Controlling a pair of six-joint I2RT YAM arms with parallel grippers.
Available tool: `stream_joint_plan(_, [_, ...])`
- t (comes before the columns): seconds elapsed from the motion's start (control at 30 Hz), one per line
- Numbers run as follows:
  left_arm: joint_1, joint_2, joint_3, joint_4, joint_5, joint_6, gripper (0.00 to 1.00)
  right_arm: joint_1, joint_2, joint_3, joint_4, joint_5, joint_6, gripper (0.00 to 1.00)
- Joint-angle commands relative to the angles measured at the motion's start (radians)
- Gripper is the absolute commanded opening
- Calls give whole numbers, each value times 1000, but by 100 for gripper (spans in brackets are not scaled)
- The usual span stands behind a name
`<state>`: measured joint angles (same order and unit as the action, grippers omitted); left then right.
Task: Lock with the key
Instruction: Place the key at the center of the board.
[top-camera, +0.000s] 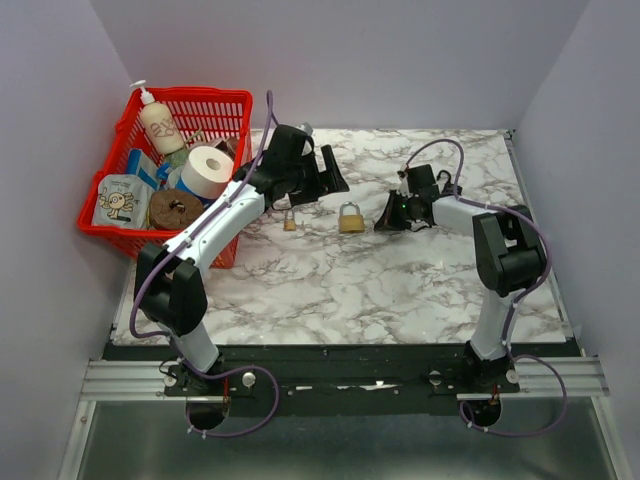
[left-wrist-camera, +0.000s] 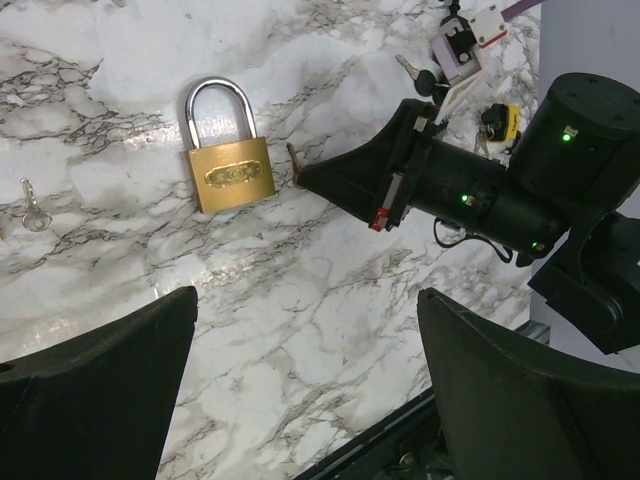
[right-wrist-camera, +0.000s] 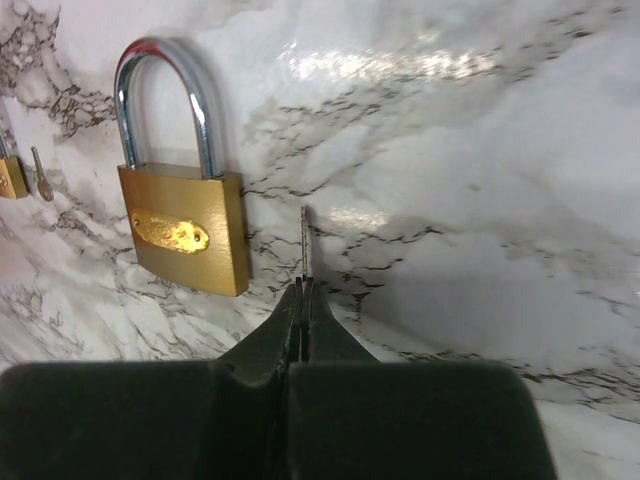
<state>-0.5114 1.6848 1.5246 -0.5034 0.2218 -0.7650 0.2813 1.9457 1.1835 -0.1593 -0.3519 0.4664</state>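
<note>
A brass padlock (top-camera: 351, 218) (left-wrist-camera: 228, 165) (right-wrist-camera: 185, 235) lies flat on the marble table, its steel shackle pointing to the far side. My right gripper (top-camera: 385, 222) (right-wrist-camera: 304, 290) is shut on a thin key (right-wrist-camera: 306, 245) (left-wrist-camera: 295, 165). The key's blade sticks out past the fingertips, just right of the padlock body and not touching it. My left gripper (top-camera: 330, 170) (left-wrist-camera: 307, 300) hangs open above the table, left of and behind the padlock, with nothing between its fingers.
A smaller padlock (top-camera: 289, 222) (right-wrist-camera: 10, 178) and a loose small key (left-wrist-camera: 33, 208) (right-wrist-camera: 40, 175) lie left of the brass one. A red basket (top-camera: 235, 98) with a bottle, a tape roll and pouches stands at the far left. More keys (left-wrist-camera: 415, 72) lie by the right arm.
</note>
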Motion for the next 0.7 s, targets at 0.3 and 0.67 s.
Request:
stream_joint_plan(0.3, [13, -19, -23, 11, 31, -19, 98, -18, 24, 30, -43, 60, -5, 15])
stream_joint_plan(0.67, [19, -43, -23, 2, 22, 4, 99, -24, -27, 74, -117, 79, -55, 55])
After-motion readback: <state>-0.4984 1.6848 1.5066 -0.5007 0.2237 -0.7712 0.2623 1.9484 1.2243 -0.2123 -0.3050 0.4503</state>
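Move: The key is in the right fingers' closed tips; its spot on the board is just under them, about 1 cm ahead, 1 cm to the right and 2 cm down. The big padlock lies some 7 cm to the right hand's left and 1 cm farther out; the small key is about 19 cm to its left, level with it, both roughly 2 cm below. From the left hand, that spot is about 4 cm ahead, 10 cm right and 21 cm down. The key is eased away from the big padlock as the right hand slides about 1.5 cm to the right and a little forward, staying at its low height. The hand has slowed by the time its shut fingers begin to part, opening to about half and letting go of the key as the hand creeps on the same way. ##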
